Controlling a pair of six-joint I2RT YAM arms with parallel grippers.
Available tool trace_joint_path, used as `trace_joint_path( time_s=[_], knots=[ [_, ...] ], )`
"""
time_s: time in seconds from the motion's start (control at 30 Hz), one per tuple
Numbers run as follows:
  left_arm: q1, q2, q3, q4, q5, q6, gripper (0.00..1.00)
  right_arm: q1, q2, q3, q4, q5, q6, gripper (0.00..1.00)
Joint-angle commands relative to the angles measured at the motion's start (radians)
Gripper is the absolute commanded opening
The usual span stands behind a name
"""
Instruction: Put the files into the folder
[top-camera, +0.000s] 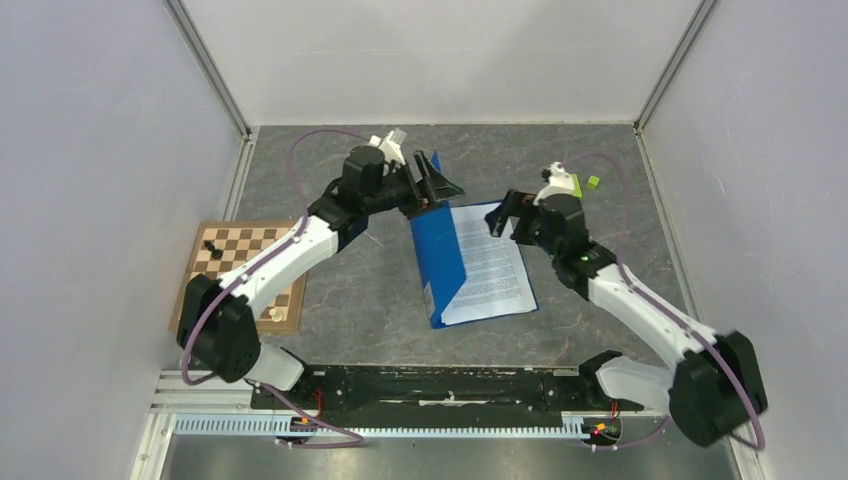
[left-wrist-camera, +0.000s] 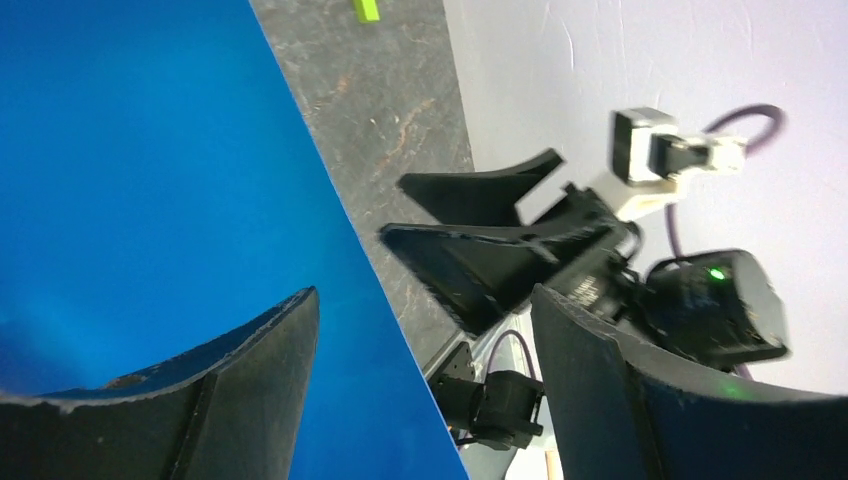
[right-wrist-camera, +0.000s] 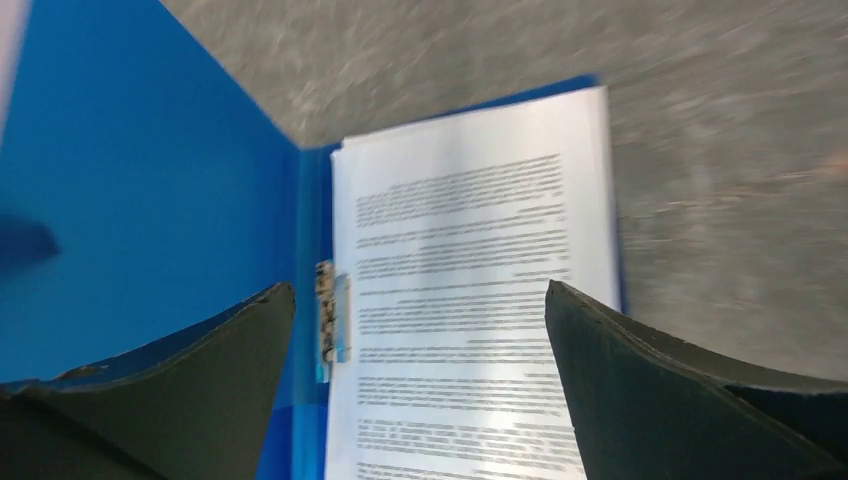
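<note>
The blue folder (top-camera: 440, 262) lies open mid-table, its left cover raised steeply. The files (top-camera: 495, 272), white printed sheets, lie flat on its right half. In the right wrist view the files (right-wrist-camera: 470, 300) sit beside the metal clip (right-wrist-camera: 330, 320) at the spine of the folder (right-wrist-camera: 150, 200). My right gripper (right-wrist-camera: 420, 288) hovers open above the sheets, holding nothing; in the top view the right gripper (top-camera: 505, 215) is at their far end. My left gripper (top-camera: 432, 182) is open at the raised cover's far top edge. The cover (left-wrist-camera: 150, 150) edge runs between the left gripper's (left-wrist-camera: 424, 292) wide jaws.
A wooden chessboard (top-camera: 245, 270) with a few pieces lies at the left by the wall. A small green block (top-camera: 593, 182) rests at the back right, also visible as a green block (left-wrist-camera: 367, 10) from the left wrist. Enclosure walls stand on three sides.
</note>
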Motion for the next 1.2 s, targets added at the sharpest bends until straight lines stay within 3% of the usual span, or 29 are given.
trace_joint_path(
  time_s=[0.0,0.2,0.4,0.7,1.17],
  knots=[
    [-0.077,0.112,0.092,0.160,0.035,-0.002,0.84,-0.041,-0.201,-0.022,-0.173,0.198,-0.113,0.98],
    [-0.148,0.299,0.148,0.298,0.043,-0.024,0.84,-0.056,-0.385,-0.006,-0.308,0.345,-0.166,0.98],
    [-0.181,0.480,0.167,0.296,-0.001,-0.015,0.84,-0.057,-0.450,0.024,-0.379,0.396,-0.204,0.98],
    [-0.218,0.593,0.090,0.157,-0.113,0.054,0.84,-0.056,-0.384,-0.035,-0.330,0.309,-0.202,0.98],
    [-0.210,0.599,0.077,-0.341,-0.319,0.257,0.84,-0.056,-0.324,-0.123,-0.245,0.222,-0.174,0.98]
  ],
)
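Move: The raised folder cover leans by the left hand's open fingers, its middle about 5 cm back, 1 cm right and 13 cm below. The files it must close over centre some 4 cm back, 11 cm right and 24 cm below; the folder's spine is about 6 cm back, 5 cm left and 24 cm below. From the right hand, the files centre about 5 cm back, 1 cm left, 13 cm below. The left hand pushes the cover rightward about 12 cm, then down 22 onto the files; the right withdraws rightward. ##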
